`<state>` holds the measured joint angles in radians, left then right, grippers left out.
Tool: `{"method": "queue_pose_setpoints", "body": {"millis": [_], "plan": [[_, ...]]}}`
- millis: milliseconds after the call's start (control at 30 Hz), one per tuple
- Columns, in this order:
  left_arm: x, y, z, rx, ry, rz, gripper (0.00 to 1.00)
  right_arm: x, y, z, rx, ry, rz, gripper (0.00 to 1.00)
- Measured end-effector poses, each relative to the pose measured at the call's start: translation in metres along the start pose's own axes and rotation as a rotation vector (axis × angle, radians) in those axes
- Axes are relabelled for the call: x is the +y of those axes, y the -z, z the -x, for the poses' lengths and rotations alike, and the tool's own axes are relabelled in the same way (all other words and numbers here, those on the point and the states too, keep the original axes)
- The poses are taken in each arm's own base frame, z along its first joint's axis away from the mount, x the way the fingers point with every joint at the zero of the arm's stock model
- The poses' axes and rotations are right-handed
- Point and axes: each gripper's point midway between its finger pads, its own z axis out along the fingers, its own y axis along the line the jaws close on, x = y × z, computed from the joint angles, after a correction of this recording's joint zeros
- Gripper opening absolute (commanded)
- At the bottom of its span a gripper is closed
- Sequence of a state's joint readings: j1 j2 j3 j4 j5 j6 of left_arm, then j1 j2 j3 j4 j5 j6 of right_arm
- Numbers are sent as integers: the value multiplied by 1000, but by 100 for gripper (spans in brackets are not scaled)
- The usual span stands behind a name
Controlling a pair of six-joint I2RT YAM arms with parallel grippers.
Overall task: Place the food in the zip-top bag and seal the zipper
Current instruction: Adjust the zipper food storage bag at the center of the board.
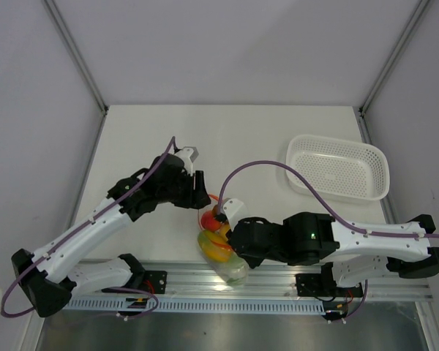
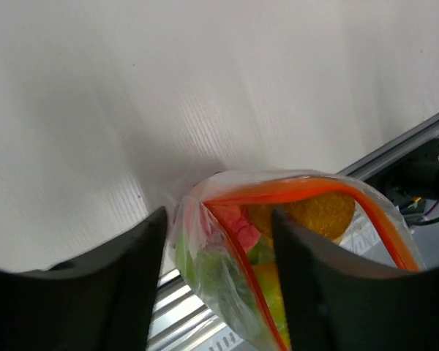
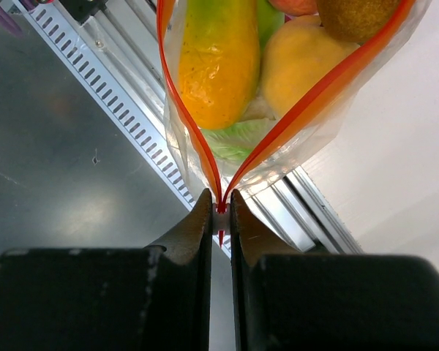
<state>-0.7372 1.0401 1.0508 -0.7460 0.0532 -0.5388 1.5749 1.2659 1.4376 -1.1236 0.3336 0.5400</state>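
The clear zip-top bag (image 1: 221,252) hangs between my two grippers over the table's near edge, its mouth gaping. The food (image 3: 219,58) lies inside it: yellow-orange, yellow, green, red and brown pieces. The red-orange zipper (image 3: 186,124) spreads in a V from my right gripper (image 3: 221,208), which is shut on the zipper's end. My left gripper (image 2: 219,248) straddles the bag's other corner. One finger is outside the bag (image 2: 205,270) and one is over its mouth, with the zipper (image 2: 293,191) lip between them. Its jaws stand apart and are not pressed on the plastic.
A white perforated basket (image 1: 338,167) stands at the back right of the table (image 1: 241,139). The aluminium rail (image 1: 278,281) with the arm bases runs along the near edge, right under the bag.
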Motion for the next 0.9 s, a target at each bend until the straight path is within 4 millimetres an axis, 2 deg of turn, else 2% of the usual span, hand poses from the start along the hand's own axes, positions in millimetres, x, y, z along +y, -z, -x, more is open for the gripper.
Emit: {"method": "queue_pose_setpoints", "body": {"millis": [33,100,233,267,300,367,400,600,733,833,900], "plan": [[2,-4,-2,16,-4,12,49,0,0,0,-1,-1,-1,0],[7,-10,-6,39,-16,33,47,0,0,0,-3,-1,-3,0],[11,-14,-11,65,-22,55,33,-3,2,2,-17,-4,-12,0],[12,-14,-10,64,-24,56,29,-4,3,3,-22,-7,-14,0],[12,-14,-10,63,-28,57,17,-4,4,4,-25,-9,-13,0],[13,-14,-9,62,-33,63,4,-5,5,4,-31,-11,-13,0],[13,-13,-8,62,-36,67,1,-6,6,5,-34,-11,-15,0],[9,-2,14,-8,-42,86,1,-19,4,-3,-29,-12,-67,0],[5,23,21,-95,-9,54,1,-36,5,-14,-49,-26,-109,0],[5,43,12,-178,54,-2,1,-45,12,-13,-106,-54,-117,0],[11,51,-3,-225,121,-46,1,-49,19,-8,-151,-77,-109,0]]}}
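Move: The free left corner of the bag's orange zipper sits about 2 cm below the left hand's open fingers and 1 cm ahead. Inside the bag, the red fruit is some 5 cm back, 3 cm right and 7 cm below that hand; the mango is 11 cm back, 4 cm right and 12 cm below it. From the right hand, still gripping the zipper's other end, the free corner is about 8 cm ahead, 7 cm left and 4 cm lower. Left dips, pinches the free zipper corner, then rises leftward; the gripping right pulls about 5 cm right, forward. ##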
